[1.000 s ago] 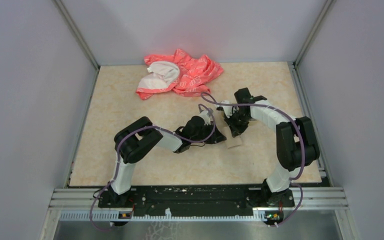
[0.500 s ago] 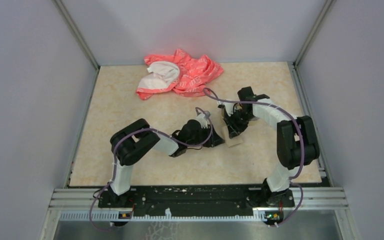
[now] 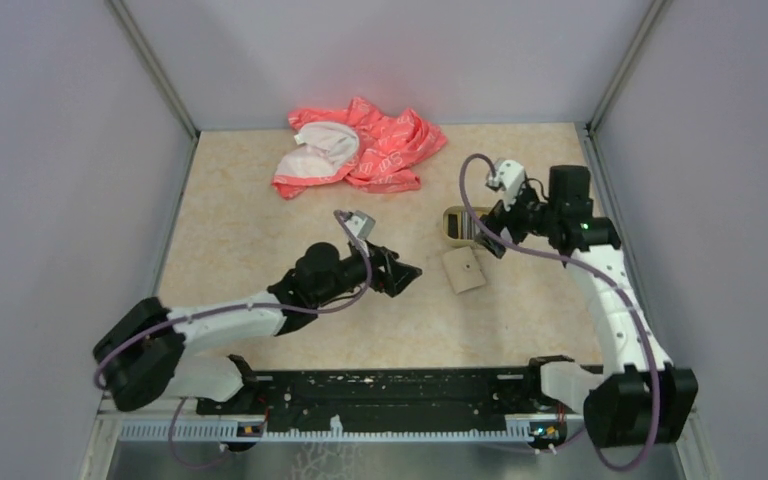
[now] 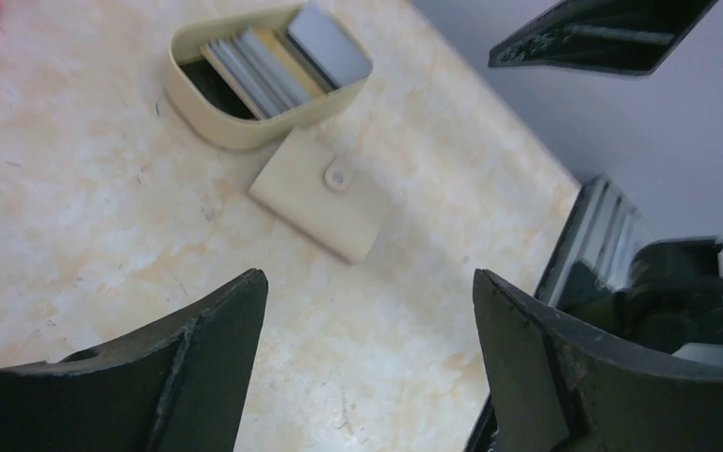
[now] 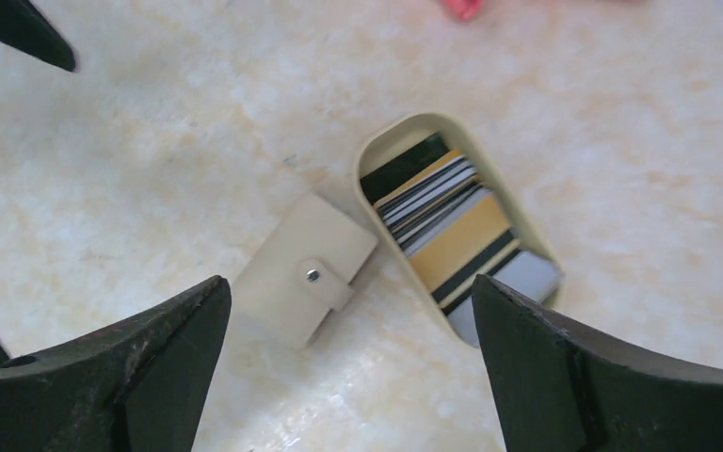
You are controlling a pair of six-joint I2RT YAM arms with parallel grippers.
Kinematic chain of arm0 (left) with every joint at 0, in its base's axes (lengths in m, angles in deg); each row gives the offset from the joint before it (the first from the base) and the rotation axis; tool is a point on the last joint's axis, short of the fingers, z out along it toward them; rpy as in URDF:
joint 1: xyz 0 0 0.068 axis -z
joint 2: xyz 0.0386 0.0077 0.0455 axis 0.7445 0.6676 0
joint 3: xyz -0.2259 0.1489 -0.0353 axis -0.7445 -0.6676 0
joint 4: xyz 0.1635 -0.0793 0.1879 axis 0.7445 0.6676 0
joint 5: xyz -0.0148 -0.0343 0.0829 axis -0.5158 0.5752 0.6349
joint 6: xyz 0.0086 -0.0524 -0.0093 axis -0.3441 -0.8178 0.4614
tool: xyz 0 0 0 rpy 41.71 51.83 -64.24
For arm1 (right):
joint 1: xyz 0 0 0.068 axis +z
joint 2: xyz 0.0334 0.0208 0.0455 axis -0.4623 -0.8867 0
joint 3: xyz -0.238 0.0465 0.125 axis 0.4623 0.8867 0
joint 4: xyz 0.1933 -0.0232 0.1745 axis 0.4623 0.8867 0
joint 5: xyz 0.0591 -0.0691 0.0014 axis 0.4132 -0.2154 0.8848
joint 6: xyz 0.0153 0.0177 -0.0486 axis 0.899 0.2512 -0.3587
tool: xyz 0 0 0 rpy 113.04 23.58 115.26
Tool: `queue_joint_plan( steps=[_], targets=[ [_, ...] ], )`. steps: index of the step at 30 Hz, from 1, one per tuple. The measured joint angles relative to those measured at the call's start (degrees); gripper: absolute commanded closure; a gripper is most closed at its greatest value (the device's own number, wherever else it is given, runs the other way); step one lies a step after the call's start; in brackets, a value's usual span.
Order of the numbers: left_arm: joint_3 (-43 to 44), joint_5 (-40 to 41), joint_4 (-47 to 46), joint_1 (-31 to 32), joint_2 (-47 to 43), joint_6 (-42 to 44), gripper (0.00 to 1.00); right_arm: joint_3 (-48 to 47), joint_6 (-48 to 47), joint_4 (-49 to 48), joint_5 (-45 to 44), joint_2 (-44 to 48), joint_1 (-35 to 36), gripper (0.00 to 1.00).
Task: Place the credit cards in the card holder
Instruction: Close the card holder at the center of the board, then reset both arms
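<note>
The card holder (image 3: 463, 270) (image 4: 325, 193) (image 5: 306, 268) lies flat and closed on the table, its snap tab fastened. Just behind it stands a beige oval tray (image 3: 449, 217) (image 4: 245, 137) (image 5: 367, 160) with the credit cards (image 4: 273, 61) (image 5: 457, 235) standing in it on edge: black, white, grey and yellow. My left gripper (image 3: 412, 271) (image 4: 369, 282) is open, left of the holder and apart from it, with nothing between its fingers. My right gripper (image 3: 482, 238) (image 5: 350, 287) hovers open above the holder and tray, also empty.
A crumpled pink and white cloth (image 3: 360, 148) lies at the back of the table. Grey walls close in the left, right and far sides. The black rail (image 3: 390, 388) with both arm bases runs along the near edge.
Both grippers were close together at the card holder; they have opened and drawn away from it. The left arm pulled back left, the right arm rose to the right. The holder now lies free.
</note>
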State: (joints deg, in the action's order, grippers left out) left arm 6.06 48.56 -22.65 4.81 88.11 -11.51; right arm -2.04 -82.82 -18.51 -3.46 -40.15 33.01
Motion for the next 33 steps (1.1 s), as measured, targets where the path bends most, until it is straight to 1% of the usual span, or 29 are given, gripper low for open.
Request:
queue_joint_plan(
  steps=[2, 4, 6, 9, 11, 17, 20, 26, 33],
  targets=[
    [-0.96, 2.27, 4.02, -0.28, -7.63, 2.60, 0.02, 1.90, 1.75, -3.91, 0.44, 5.97, -2.38, 0.01],
    [-1.70, 4.04, 7.72, -0.74, -15.19, 4.52, 0.02, 4.35, 5.97, -9.07, 1.18, 12.35, -4.39, 0.02],
    [-2.08, 5.33, 11.56, -1.66, -23.10, 6.16, 0.02, 5.88, 10.80, -13.27, 2.03, 16.79, -5.16, 0.02],
    [-1.86, 5.79, 17.16, -3.10, -32.35, 7.56, 0.01, 7.54, 19.23, -19.30, 2.73, 20.55, -5.16, 0.02],
    [-1.18, 5.84, 21.20, -3.65, -36.81, 8.31, 0.02, 8.90, 25.33, -23.04, 1.90, 22.40, -5.18, 0.02],
    [0.31, 5.62, 29.90, -3.69, -44.06, 8.57, 0.02, 12.59, 38.73, -31.87, -2.64, 27.28, -5.18, 0.02],
    [-0.04, 5.62, 32.52, -3.69, -46.62, 8.37, 0.02, 15.08, 42.21, -34.95, -4.72, 28.79, -5.18, 0.02],
    [-1.79, 5.62, 35.39, -3.69, -49.59, 8.04, 0.02, 16.61, 47.12, -36.59, -9.14, 29.44, -5.16, 0.02],
    [-3.78, 5.64, 36.26, -3.69, -50.73, 7.02, 0.02, 16.81, 48.92, -37.57, -11.61, 30.56, -5.16, 0.02]
  ],
)
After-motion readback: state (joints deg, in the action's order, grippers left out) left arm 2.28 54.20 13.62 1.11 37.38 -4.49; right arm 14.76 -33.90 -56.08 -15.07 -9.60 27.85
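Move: Below both open hands, the closed card holder lies some 15 cm down. From the left hand, the holder is about 13 cm to the right and 5 cm ahead; from the right hand, it is about 3 cm back and 3 cm to the left. The card box stands roughly 11 cm farther out than the holder and 4 cm to its right; the red cloth lies about 30 cm farther out than the holder and 25 cm to its left. Backing off from the card holder with nothing in either gripper, both arms keep rising. The left hand swings about 13 cm left and 5 cm back, climbing 14 cm before sinking about 3, fingers opening the rest of the way. The right hand climbs about 14 cm, drifts slightly right, stays open and rolls, turning clockwise some 30 degrees as its fingers come up towards level. ##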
